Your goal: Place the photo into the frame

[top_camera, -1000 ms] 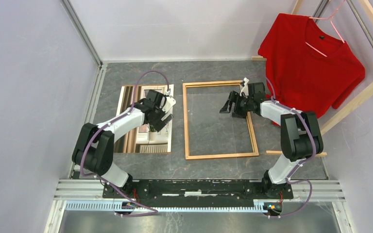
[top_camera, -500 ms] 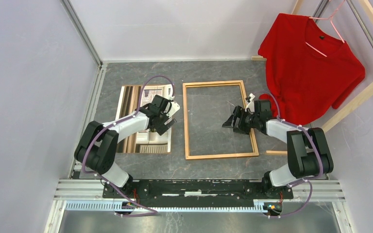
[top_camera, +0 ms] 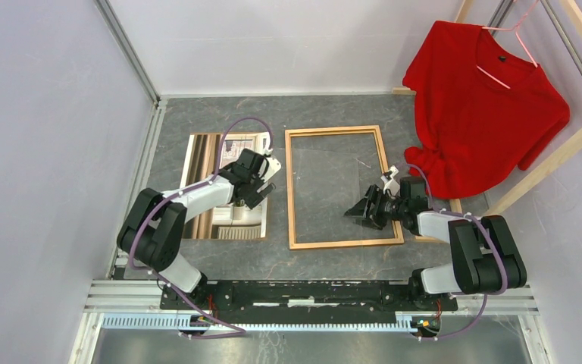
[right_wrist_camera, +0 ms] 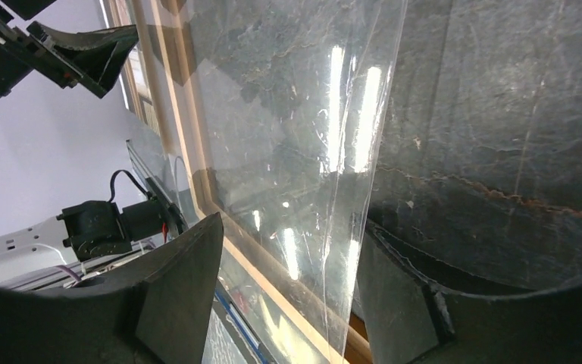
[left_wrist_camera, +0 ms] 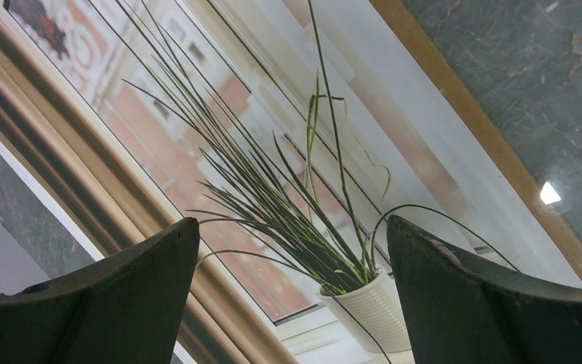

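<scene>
The photo [top_camera: 208, 152] lies face up on the dark table, left of the frame [top_camera: 333, 130]; its spiky plant and white pot fill the left wrist view [left_wrist_camera: 273, 152]. My left gripper [top_camera: 261, 191] hovers open just above the print's right part, its jaws [left_wrist_camera: 292, 224] wide apart with nothing between them. My right gripper [top_camera: 358, 214] is low over the frame's near right corner. A clear sheet [right_wrist_camera: 288, 114] stands tilted up there, its edge running between the open jaws [right_wrist_camera: 288, 227] close to the right finger [right_wrist_camera: 394, 288].
A red shirt [top_camera: 485, 98] hangs on a pink hanger from a pale wooden rack [top_camera: 553, 163] at the back right. A metal rail [top_camera: 151, 152] runs along the table's left edge. Grey walls close in the back and both sides.
My right gripper has travelled along the frame's right rail toward the near edge and dropped lower. My left gripper barely moved over the photo.
</scene>
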`<state>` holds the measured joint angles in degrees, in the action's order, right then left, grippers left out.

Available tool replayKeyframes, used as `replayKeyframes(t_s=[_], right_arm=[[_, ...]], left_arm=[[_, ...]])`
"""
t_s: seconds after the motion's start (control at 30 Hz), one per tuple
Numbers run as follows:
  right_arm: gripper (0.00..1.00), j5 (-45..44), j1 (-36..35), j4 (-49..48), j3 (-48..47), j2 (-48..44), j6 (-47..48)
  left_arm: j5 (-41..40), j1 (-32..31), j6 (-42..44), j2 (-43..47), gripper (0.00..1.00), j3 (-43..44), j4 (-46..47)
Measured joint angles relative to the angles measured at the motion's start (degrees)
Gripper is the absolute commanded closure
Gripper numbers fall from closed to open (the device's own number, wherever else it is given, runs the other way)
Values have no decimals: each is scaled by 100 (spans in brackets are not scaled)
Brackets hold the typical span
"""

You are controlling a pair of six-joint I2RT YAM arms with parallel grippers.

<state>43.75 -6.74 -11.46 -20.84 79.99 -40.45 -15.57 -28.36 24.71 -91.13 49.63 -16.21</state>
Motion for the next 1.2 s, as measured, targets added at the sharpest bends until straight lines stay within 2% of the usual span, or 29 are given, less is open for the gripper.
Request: replayKeyframes(t_s=[0.07,0.13,0.2,0.23,0.3,0.4,0.57,0.83,0.97,1.2], right_arm=[[33,46,-9,-114,42,13,-37],[42,81,-35,-197,42,66,-37],[55,98,-66,-278,46,131,-46],[66,114,-66,-321,52,149,-70],[80,131,-66,-485,101,146,-179],[100,131,-66,-627,114,59,-330],[100,-79,-70,2,-380,-535,-151],[100,-1110,140,1182,-2168,-1534,332],[100,-1434,308,1506,-2647,-1759,476],[100,-1449,455,2052,-2706,-1674,503]], left_arm=[[-46,0,0,-20,0,0,63],[-92,0,2,-44,0,-4,138],[-129,0,2,-79,0,-4,214],[-153,2,2,-92,0,-4,247],[-184,15,2,-103,0,-4,271],[-188,83,2,-111,0,-4,339],[-133,334,4,-109,0,35,315],[225,557,-72,-361,0,640,-490],[507,404,-302,-785,0,1246,-605],[494,-236,-520,-1399,0,1790,-501]])
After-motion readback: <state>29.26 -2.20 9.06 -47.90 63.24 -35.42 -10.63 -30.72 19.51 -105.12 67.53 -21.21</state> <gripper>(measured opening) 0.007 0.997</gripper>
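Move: The clear sheet lies over the frame with its right edge already between the right hand's open fingers; its middle is some 10 cm to that hand's left, 7 cm farther out and 1 cm lower. The frame's middle is about 5 cm left and 8 cm ahead of the right hand. From the left hand, low over the photo, the sheet's middle is roughly 21 cm to the right and 2 cm ahead; the photo's middle is 7 cm left and 2 cm ahead. The clear sheet's right edge is pinched as the right fingers shut on it, then lifted about 20 cm and carried some 10 forward and 5 to the right, that hand tilting up about 30 degrees and sinking slightly at the end. The left hand, still wide open, drifts forward and left, then swings about 9 cm right towards the frame's left bar. ##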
